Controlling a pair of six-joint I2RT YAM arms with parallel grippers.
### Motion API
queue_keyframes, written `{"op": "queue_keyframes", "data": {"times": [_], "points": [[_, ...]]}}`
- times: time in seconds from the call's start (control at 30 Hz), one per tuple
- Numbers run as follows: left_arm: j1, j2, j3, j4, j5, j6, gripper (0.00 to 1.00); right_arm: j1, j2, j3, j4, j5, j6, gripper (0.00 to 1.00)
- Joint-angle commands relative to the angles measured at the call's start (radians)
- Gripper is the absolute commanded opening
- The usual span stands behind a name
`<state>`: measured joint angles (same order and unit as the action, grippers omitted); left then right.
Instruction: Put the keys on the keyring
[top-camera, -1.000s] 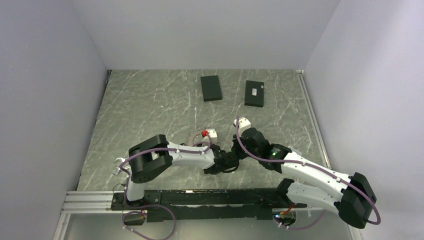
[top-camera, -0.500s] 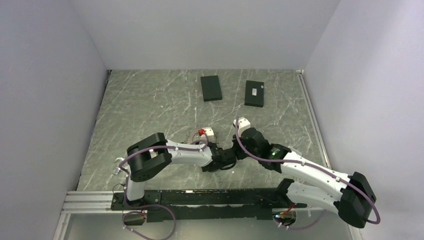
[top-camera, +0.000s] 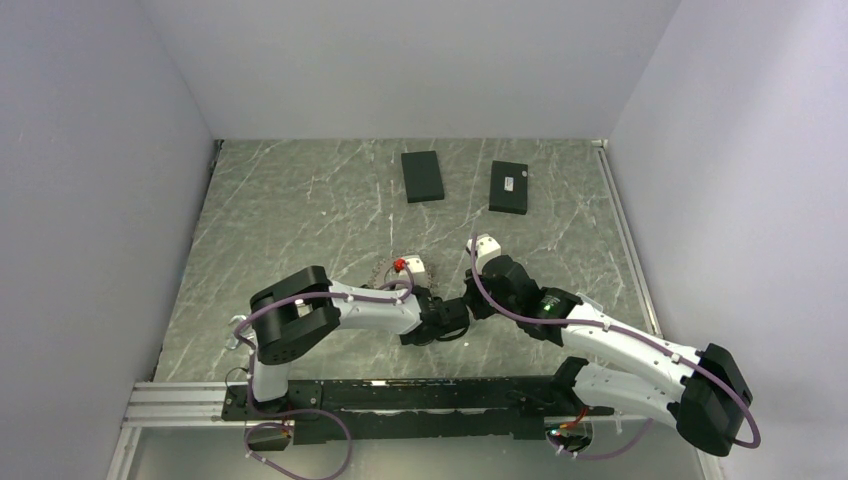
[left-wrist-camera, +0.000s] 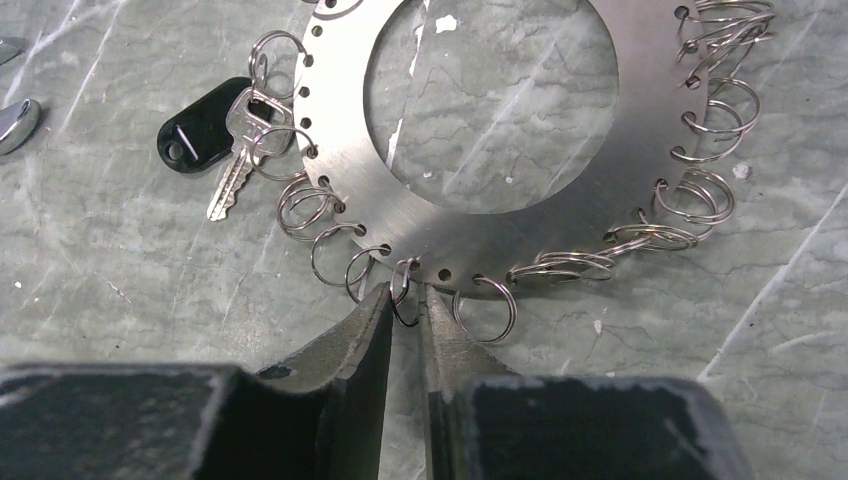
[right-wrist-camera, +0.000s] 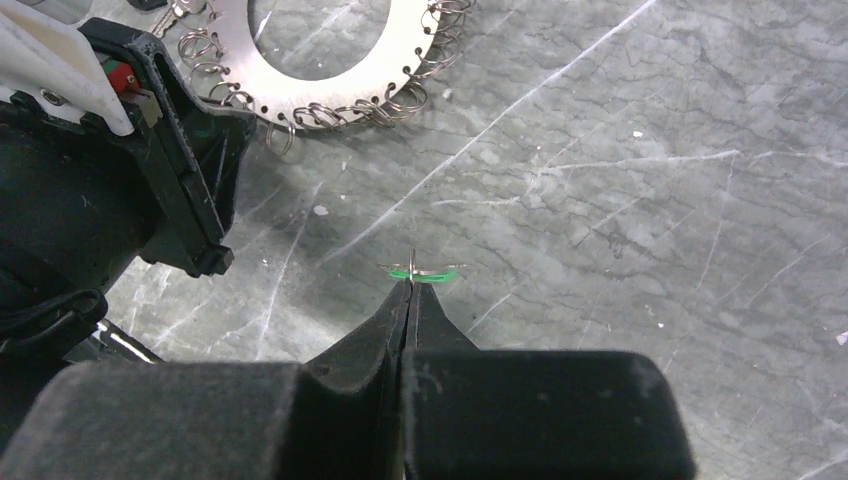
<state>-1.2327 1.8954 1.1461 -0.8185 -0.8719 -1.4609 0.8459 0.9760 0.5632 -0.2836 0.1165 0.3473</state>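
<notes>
The keyring (left-wrist-camera: 350, 150) is a flat metal disc with an open centre, lying on the marble table, with many small split rings hanging from holes along its edge. It also shows in the top view, keyring (top-camera: 383, 272), and the right wrist view, keyring (right-wrist-camera: 300, 95). One key (left-wrist-camera: 232, 165) with a black tag (left-wrist-camera: 195, 135) hangs on a ring at its left. My left gripper (left-wrist-camera: 405, 303) is at the disc's near edge, jaws narrowed onto one split ring (left-wrist-camera: 404, 290) that touches both fingers. My right gripper (right-wrist-camera: 411, 285) is shut on a thin key with a green part (right-wrist-camera: 425, 272), seen edge-on, above the table.
Two flat black boxes (top-camera: 422, 176) (top-camera: 509, 187) lie at the back of the table. A shiny metal piece (left-wrist-camera: 15, 122) sits at the left edge of the left wrist view. The left arm's wrist (right-wrist-camera: 120, 190) is close to the left of my right gripper.
The left wrist has shifted slightly left, towards the keyring. The right arm has not moved.
</notes>
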Motion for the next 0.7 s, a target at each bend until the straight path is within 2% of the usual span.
{"op": "queue_keyframes", "data": {"times": [0.0, 0.2, 0.27, 0.4, 0.5, 0.57, 0.67], "points": [[0.001, -0.031, -0.011, 0.032, -0.023, 0.012, 0.17, 0.002, -0.005, 0.002, 0.031, -0.007, 0.001, 0.00], [0.001, -0.027, -0.005, 0.038, -0.023, 0.026, 0.07, 0.003, -0.005, 0.003, 0.031, -0.005, 0.001, 0.00], [0.001, -0.031, -0.004, 0.044, -0.021, 0.039, 0.00, 0.003, -0.006, 0.003, 0.033, -0.003, 0.001, 0.00], [-0.009, -0.082, 0.011, 0.031, -0.017, 0.119, 0.00, 0.003, -0.012, 0.006, 0.026, 0.004, -0.001, 0.00], [-0.008, -0.195, -0.026, 0.122, 0.037, 0.359, 0.00, 0.003, -0.021, 0.026, 0.009, 0.007, 0.001, 0.00], [-0.001, -0.300, -0.079, 0.242, 0.115, 0.549, 0.00, 0.002, -0.024, 0.049, -0.002, 0.003, 0.002, 0.00], [0.021, -0.465, -0.142, 0.328, 0.268, 0.807, 0.00, 0.002, -0.036, 0.081, -0.008, 0.003, 0.007, 0.00]]}}
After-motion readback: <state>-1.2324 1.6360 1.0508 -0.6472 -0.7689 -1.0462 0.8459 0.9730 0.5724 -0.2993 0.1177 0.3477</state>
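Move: Between the barely parted fingertips of the left hand is its small ring, one of those round the keyring's near edge. The keyring's middle is about 5 cm straight ahead and 1 cm lower. The key lies some 3 cm ahead and 5 cm left, and the black fob 3 cm ahead and 7 cm left, both 2 cm lower. From the right hand, the small ring lies roughly 11 cm left, 1 cm ahead and 7 cm below. Closing its fingers until they pinch the small ring, the left hand hardly shifts at first, then rises quickly by about 5 cm, lifting the keyring's near edge by that ring and turning some 15 degrees clockwise as it goes up. The right hand stays put, keeping its hold on the green tag. ##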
